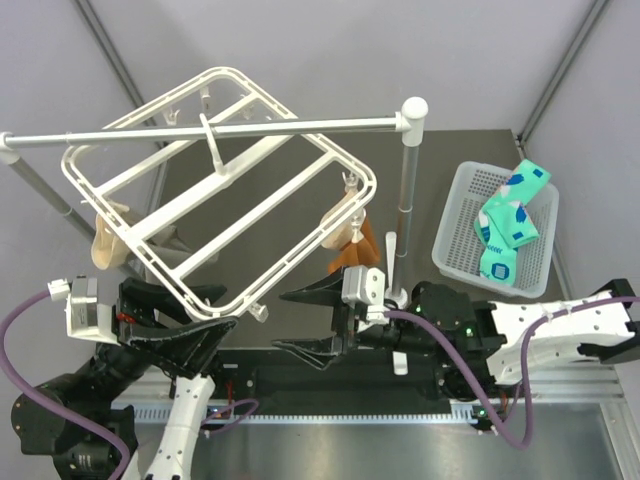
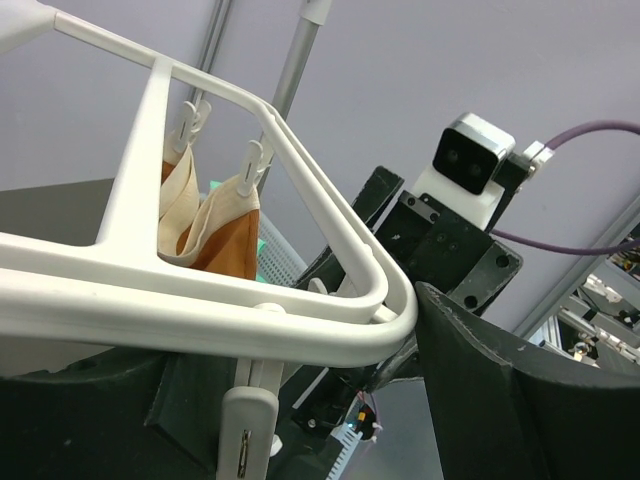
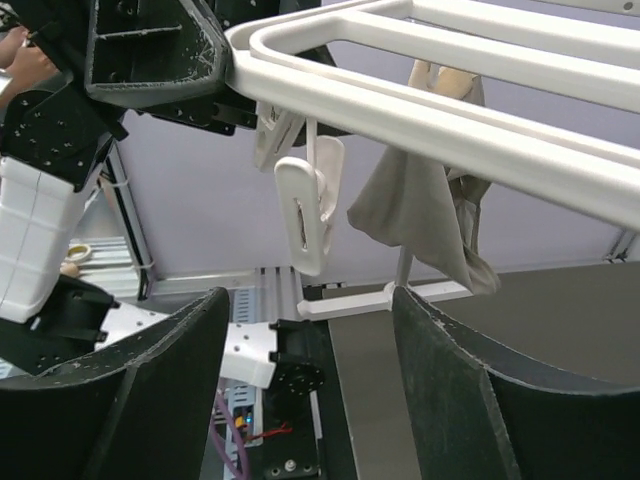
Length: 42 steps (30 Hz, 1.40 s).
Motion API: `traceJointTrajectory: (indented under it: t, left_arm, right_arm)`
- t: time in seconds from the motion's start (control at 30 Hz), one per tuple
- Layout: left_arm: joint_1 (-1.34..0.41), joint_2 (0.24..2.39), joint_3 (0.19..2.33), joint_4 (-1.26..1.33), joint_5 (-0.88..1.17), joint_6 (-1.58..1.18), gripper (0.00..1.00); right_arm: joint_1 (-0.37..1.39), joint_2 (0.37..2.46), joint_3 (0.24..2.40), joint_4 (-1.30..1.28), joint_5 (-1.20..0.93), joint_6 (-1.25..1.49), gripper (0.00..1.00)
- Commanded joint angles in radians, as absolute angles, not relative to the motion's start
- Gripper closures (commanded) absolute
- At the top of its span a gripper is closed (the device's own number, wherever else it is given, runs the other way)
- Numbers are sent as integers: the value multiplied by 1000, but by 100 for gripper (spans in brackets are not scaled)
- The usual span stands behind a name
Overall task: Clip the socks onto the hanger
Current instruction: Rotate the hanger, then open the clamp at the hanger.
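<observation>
The white hanger hangs tilted from a rail. Its near corner lies between the fingers of my left gripper and touches the right finger. The jaws stand wide apart, open. A dangling clip hangs below that corner. My right gripper points left just beyond the corner and is open with nothing between its fingers. The same clip hangs just above its gap, under the hanger's bar. The teal-green socks lie in the basket at the far right, away from both grippers.
A white perforated basket holds the socks. The grey rail rests on an upright post. An orange sock and a beige sock hang clipped to the hanger.
</observation>
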<state>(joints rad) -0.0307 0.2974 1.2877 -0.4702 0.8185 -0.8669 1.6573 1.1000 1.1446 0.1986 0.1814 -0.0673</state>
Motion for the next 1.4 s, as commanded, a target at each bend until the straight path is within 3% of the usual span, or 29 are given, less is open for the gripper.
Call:
traceJointTrajectory:
  t: [0.0,0.17,0.97,1.17,1.37]
  left_arm:
    - [-21,301,1285,-426,810,-876,28]
    - [-21,302,1289,-426,807,-876,28]
    - [-21,301,1299,-436,807,-864,28]
    - [-21,301,1299,-439,810,-861,28]
    - [-21,301,1302,-440,813,-859,28]
  right_arm:
    - [1693,1092,1106,420,256,-135,35]
    - [1712,1127,1075,544,298,-178,45]
    - [1733,1236,1074,692,342,-155,49]
    - [1732,1259,1080,703,347,-146,53]
    - [1732,1284,1089,716,356,-140,62]
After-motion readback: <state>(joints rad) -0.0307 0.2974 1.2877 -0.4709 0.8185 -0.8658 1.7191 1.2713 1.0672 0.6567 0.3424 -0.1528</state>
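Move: The white clip under the hanger's near corner is about 5 cm to the right hand's left, 1 cm farther forward and 2 cm higher. The corner itself, set between the left gripper's open jaws, lies roughly 9 cm left, 1 cm ahead and 4 cm up. The brown sock hangs some 11 cm ahead, 8 cm right and 3 cm lower. From the left hand the clip sits about 5 cm right, 1 cm ahead, at its own height. Leftward by about 4 cm, the right hand eases towards the clip under the hanger's near corner, rising some 2 cm on the way and sinking back again. Its fingertips tilt up about 10 degrees and swing slightly clockwise while the jaws narrow markedly to either side of the clip, without shutting; contact can't be made out. The left hand stays still, jaws open around the corner. ##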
